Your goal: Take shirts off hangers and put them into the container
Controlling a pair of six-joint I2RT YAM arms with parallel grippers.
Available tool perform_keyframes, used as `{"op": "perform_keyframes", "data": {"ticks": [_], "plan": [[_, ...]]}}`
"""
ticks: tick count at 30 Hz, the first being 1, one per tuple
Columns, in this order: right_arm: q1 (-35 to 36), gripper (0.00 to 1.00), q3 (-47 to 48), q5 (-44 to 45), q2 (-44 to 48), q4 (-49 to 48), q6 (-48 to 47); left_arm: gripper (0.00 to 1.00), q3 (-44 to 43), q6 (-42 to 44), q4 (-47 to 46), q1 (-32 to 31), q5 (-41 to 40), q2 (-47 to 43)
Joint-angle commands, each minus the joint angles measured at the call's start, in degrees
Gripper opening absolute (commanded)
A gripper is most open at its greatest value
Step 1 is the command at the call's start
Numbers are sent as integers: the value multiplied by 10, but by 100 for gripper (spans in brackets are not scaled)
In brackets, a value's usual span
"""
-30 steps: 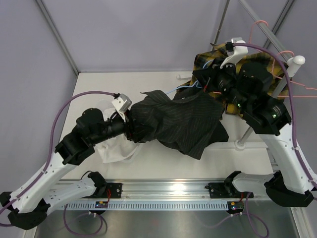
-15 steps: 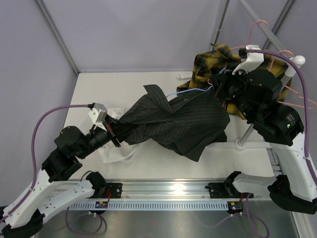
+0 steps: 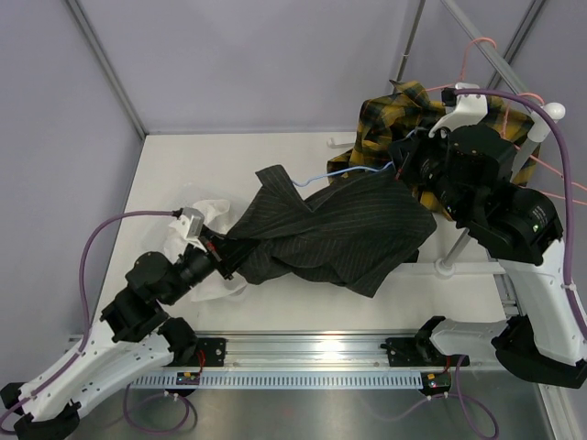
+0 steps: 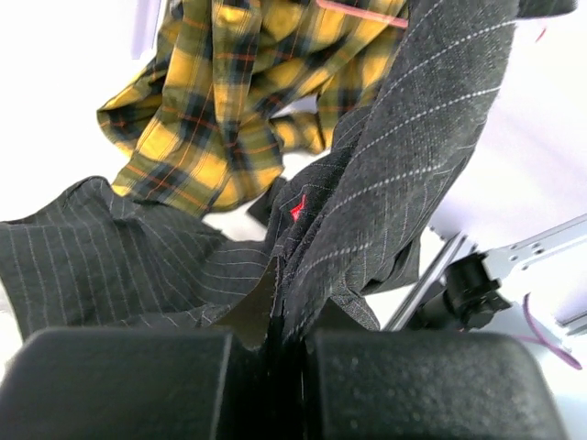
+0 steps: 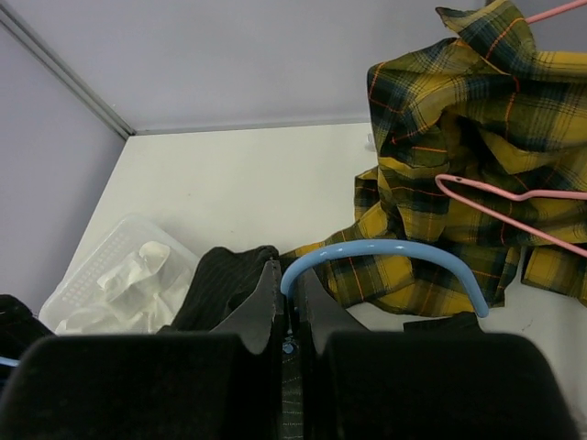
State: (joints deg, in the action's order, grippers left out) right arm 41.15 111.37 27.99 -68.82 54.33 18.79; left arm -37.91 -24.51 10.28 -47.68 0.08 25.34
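My left gripper (image 3: 223,254) is shut on an edge of the black pinstripe shirt (image 3: 339,229), which stretches across the table. The left wrist view shows the cloth pinched between the jaws of the left gripper (image 4: 275,316). My right gripper (image 5: 289,275) is shut on the light blue hanger (image 5: 385,249), whose wire still runs into the black shirt (image 5: 225,280). The blue hanger (image 3: 353,170) sits left of the right gripper (image 3: 401,171). The yellow plaid shirt (image 3: 394,115) hangs behind on a pink hanger (image 5: 495,206). The container (image 5: 92,261) holds the white shirt (image 5: 138,270).
A white pole with a round knob (image 3: 553,112) stands at the back right on a foot (image 3: 447,268). More pink hangers (image 3: 550,165) hang off the rack there. A metal rail (image 3: 303,344) runs along the table's near edge.
The left gripper has shut on the black shirt and drawn back toward the near left, dragging the cloth along. The right arm shifted right a little with the blue hanger.
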Motion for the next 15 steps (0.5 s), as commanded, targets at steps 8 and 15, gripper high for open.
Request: {"op": "perform_keyframes", "data": {"ticks": [8, 15], "plan": [[-33, 0, 110, 268, 52, -48, -100, 0, 19, -5, 57, 14, -59, -20], [-33, 0, 10, 273, 102, -62, -75, 27, -42, 19, 37, 14, -41, -36]]}}
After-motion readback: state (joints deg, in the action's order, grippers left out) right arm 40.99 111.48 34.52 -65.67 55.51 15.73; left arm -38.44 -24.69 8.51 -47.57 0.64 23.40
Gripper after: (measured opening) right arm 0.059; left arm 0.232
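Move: The black shirt is stretched between both grippers. Its middle lies about 15 cm right of the left gripper, 5 cm ahead and 2 cm above it; the blue hanger is roughly 18 cm right, 11 cm ahead and 12 cm up, the container 14 cm left, 10 cm ahead and 27 cm down. From the right gripper, the shirt's middle is 11 cm left, 8 cm back, 15 cm down; the plaid shirt is 17 cm ahead, 4 cm right, 15 cm down. Keep the right gripper shut on the blue hanger's hook, easing it back and up a centimetre or so; then carry it right by nearly 4 cm, away from the left gripper. Hold the left gripper almost in place, lifting it about 2 cm, and near the end start opening its fingers so that they let go of the black shirt's edge. ##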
